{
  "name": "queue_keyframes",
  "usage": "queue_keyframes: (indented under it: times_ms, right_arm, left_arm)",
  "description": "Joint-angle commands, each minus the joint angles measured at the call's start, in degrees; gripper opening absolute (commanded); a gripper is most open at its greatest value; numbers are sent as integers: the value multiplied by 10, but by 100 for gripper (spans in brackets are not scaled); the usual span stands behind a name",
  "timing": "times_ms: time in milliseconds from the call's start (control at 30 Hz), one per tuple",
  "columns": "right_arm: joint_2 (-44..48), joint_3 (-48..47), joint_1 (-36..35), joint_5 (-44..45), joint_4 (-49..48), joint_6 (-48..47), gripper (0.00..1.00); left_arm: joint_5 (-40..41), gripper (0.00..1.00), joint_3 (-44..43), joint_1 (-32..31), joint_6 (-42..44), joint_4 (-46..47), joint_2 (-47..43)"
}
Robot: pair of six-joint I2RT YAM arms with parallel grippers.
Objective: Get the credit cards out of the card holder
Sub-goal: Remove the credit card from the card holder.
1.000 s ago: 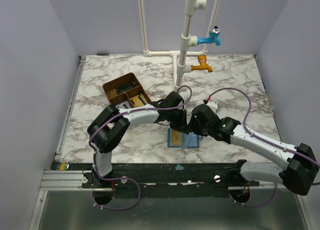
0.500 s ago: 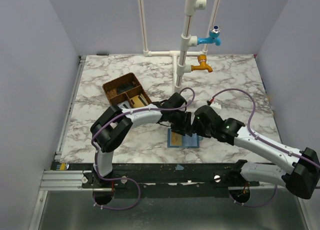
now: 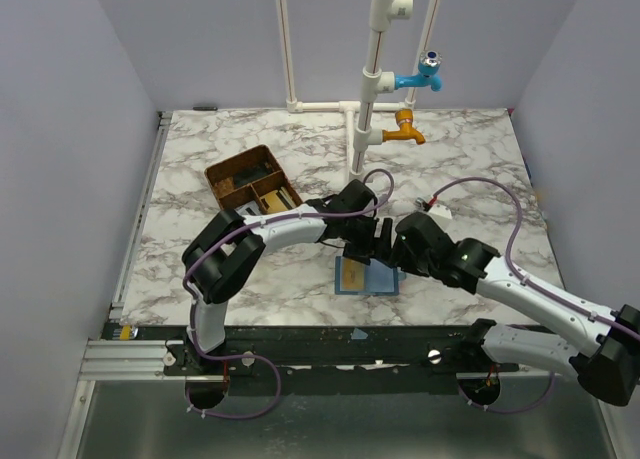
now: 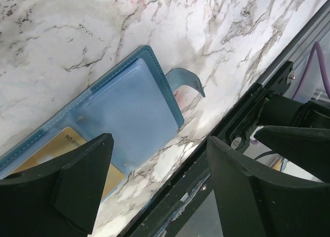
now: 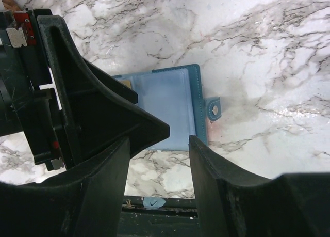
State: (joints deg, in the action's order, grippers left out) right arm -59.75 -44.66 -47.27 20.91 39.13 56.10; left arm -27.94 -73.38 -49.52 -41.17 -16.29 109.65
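The blue card holder (image 3: 380, 279) lies opened flat near the table's front edge. A yellow credit card (image 3: 351, 273) sits in its left pocket, and its corner shows in the left wrist view as well (image 4: 56, 149). The holder's right pocket (image 4: 124, 108) looks pale and clouded. My left gripper (image 3: 365, 244) hovers over the holder's back edge, open, its jaws (image 4: 160, 159) empty. My right gripper (image 3: 395, 251) hangs just right of it, open over the holder (image 5: 170, 108), with the holder's front edge, bare marble and the table edge between its jaws (image 5: 160, 159).
The holder's strap tab (image 5: 213, 109) sticks out on its right side. A brown divided tray (image 3: 252, 179) stands at the back left. White pipes with a blue and an orange tap (image 3: 405, 129) rise at the back. The table's front rail (image 4: 242, 123) runs just beyond the holder.
My left gripper has gone from shut to open and stayed over the holder. The right arm has drifted a little to the right.
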Motion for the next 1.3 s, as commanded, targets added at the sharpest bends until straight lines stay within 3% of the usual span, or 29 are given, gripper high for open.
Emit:
queue_keyframes:
  times_ms: [0, 333, 600, 900, 1000, 1267]
  right_arm:
    - [2, -13, -4, 9, -22, 15, 54]
    - [-4, 8, -4, -42, -93, 10, 54]
    - [-36, 36, -3, -107, -186, 3, 54]
    - [-97, 76, 18, -188, -297, 1, 53]
    - [-118, 93, 33, -227, -335, 3, 53]
    - [-146, 127, 59, -255, -371, 13, 50]
  left_arm:
    - [-39, 76, -25, -21, -7, 31, 0]
    - [71, 65, 85, 10, 15, -7, -113]
    - [89, 34, 190, 69, 21, 3, -202]
    - [76, 5, 214, 91, 27, 21, -199]
    - [74, 0, 211, 92, 28, 24, -187]
    - [50, 0, 207, 91, 27, 44, -161]
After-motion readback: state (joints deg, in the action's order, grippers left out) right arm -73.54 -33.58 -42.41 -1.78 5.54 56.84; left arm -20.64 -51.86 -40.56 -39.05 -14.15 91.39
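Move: From my left hand, open over the holder, the gold credit card lies about 6 cm to the left, 2 cm back and 6 cm down. From my right hand, it is some 10 cm left, 1 cm back and 10 cm below. The card holder's empty clear pocket is about 7 cm to the right of that card and level with it; the strap sticks out roughly 12 cm to the right of the card. I clear my left hand away to the left, about 11 cm in a slight arc over the gold card to just beyond the holder's left edge, shutting its wide-open fingers as it goes. My right hand follows some 8 cm left, then sinks about 6 cm towards the card, its left side rolling up some 20 degrees, fingers still half open. ##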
